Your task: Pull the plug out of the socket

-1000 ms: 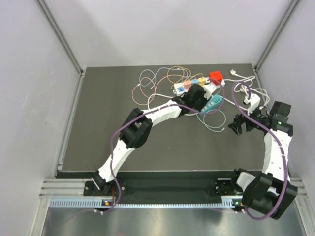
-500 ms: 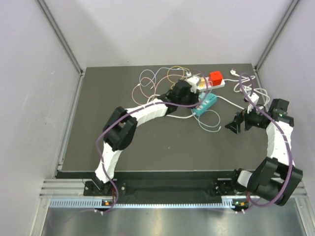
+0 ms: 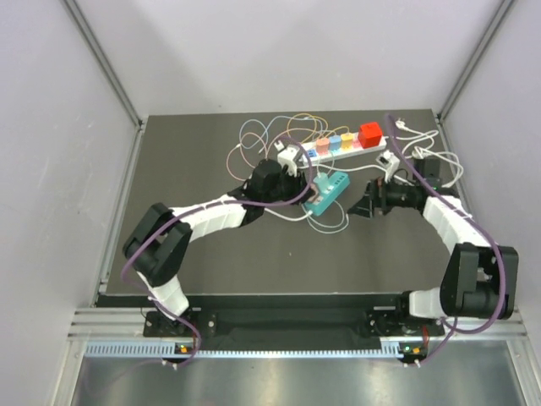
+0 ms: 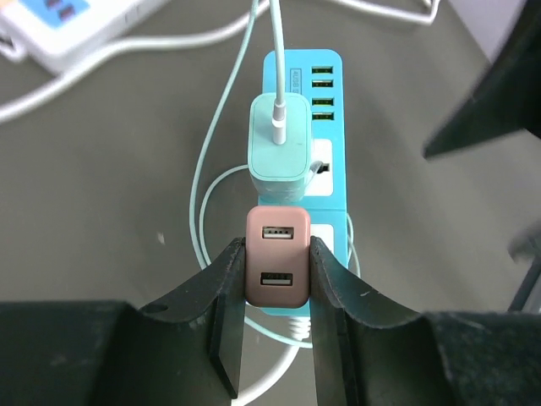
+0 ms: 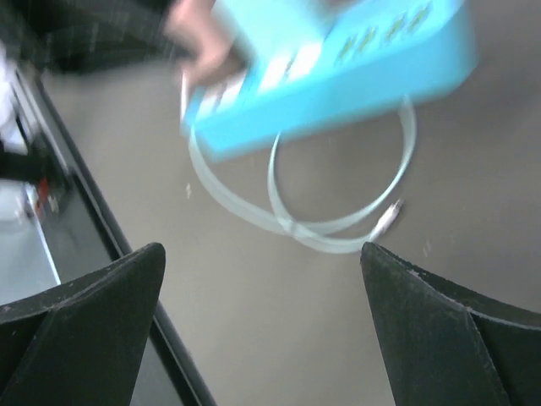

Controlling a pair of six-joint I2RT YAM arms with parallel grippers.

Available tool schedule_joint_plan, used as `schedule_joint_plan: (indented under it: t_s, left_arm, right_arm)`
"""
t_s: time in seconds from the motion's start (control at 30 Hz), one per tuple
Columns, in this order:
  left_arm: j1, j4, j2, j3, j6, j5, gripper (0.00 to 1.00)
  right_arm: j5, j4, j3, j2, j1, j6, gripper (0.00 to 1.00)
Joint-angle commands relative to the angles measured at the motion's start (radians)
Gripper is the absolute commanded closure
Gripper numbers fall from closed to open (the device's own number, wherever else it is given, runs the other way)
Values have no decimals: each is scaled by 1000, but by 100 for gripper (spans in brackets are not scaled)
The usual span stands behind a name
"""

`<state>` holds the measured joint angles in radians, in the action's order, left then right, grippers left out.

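A blue power strip (image 3: pixel 328 192) lies mid-table; it also shows in the left wrist view (image 4: pixel 331 173) and the right wrist view (image 5: pixel 338 72). A pink USB plug (image 4: pixel 277 266) sits in its near socket, a mint charger (image 4: pixel 280 145) with a mint cable just beyond it. My left gripper (image 4: pixel 277 271) is shut on the pink plug, a finger on each side; in the top view it (image 3: pixel 297 188) is at the strip's left end. My right gripper (image 5: pixel 264 279) is open and empty, close to the strip's right side (image 3: pixel 358 205).
A white power strip (image 3: pixel 338 147) with coloured plugs and a red block (image 3: pixel 370 134) lies behind. Thin coloured cables (image 3: pixel 262 139) coil at the back. A mint cable loop (image 5: pixel 338 220) lies on the mat. White cables (image 3: pixel 423 156) trail at the right.
The left arm has moved toward the front and to the left, carrying the blue strip with it in the air. The right gripper has moved left toward the strip.
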<state>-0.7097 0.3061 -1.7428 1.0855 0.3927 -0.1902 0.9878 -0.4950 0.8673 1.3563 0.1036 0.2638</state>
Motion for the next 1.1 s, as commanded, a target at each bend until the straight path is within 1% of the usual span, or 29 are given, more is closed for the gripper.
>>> schedule_joint_plan:
  t_s: [0.0,0.03,0.07,0.1,0.23,0.27,0.3,0.4,0.47,0.57,0.67,0.7,0.8,0.87,0.9,0.93,0.97,1.03,1.07]
  left_arm:
    - [-2,186,138,-86,11,-5,100]
    - [-5,191,153,-105,12,-2,100]
    - [-8,198,167,-122,12,0,100]
    - [-13,203,192,-154,9,3,100]
    - [-28,238,236,-223,9,14,100]
    - [-34,245,242,-234,8,26,100]
    - [-36,258,253,-255,5,32,100]
    - [-43,261,267,-279,-5,41,100]
    - [-51,263,272,-288,-14,52,100]
    - [-60,263,275,-295,-28,61,100]
    - [-73,263,267,-297,-40,77,100]
    - [-76,264,264,-297,-46,81,100]
    - [-89,272,252,-296,-58,104,100]
    - [-102,277,246,-297,-72,113,100]
    - [-108,277,240,-296,-74,121,100]
    - [-117,278,236,-295,-80,133,100]
    - [-123,277,227,-295,-87,136,100]
    - [-132,280,221,-300,-91,135,100]
    - [-132,281,212,-306,-86,111,100]
  right_arm:
    - [-77,456,-60,32,-42,-459,0]
    - [-87,548,-74,41,-48,-528,0]
    - [-125,678,-88,55,-53,-658,0]
    - [-144,732,-108,66,-59,-705,0]
    - [-150,828,-97,170,-96,-866,0]
    - [-138,845,-96,222,-128,-929,0]
    - [-129,892,-99,243,-136,-952,0]
    - [-118,952,-102,294,-166,-995,0]
    - [-117,955,-97,317,-182,-1014,0]
    - [-121,961,-99,323,-205,-1014,6]
    - [-136,944,-109,323,-220,-1008,19]
    - [-140,938,-108,325,-223,-1009,29]
    - [-141,905,-102,336,-225,-1005,48]
    - [-137,898,-103,351,-226,-1005,56]
    - [-133,898,-105,356,-228,-1002,65]
    - [-121,900,-106,365,-229,-993,69]
    - [-111,900,-100,371,-228,-979,79]
    - [-86,869,-84,382,-225,-913,86]
    - [-30,848,-52,400,-222,-870,92]
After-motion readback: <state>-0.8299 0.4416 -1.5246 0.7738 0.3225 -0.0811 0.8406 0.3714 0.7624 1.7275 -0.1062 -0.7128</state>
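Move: Held clear of the table by the left hand's grip on the pink plug, the teal power strip has its middle about 3 cm ahead, 5 cm right and 3 cm below that hand. From the right hand, the strip's middle is roughly 8 cm ahead, 9 cm left and 5 cm lower. The teal plug sits about 3 cm ahead and 3 cm right of the pink one; the white power strip lies some 20 cm ahead and 11 cm right of the left hand. Swinging forward about 7 cm, then left towards the strip's free end and down, the right hand tips its fingers downward and turns them clockwise, some 30 degrees in all, then closes from wide open to pinch that end. The left hand keeps its grip on the pink plug and draws back about 7 cm, drifting slightly left. ##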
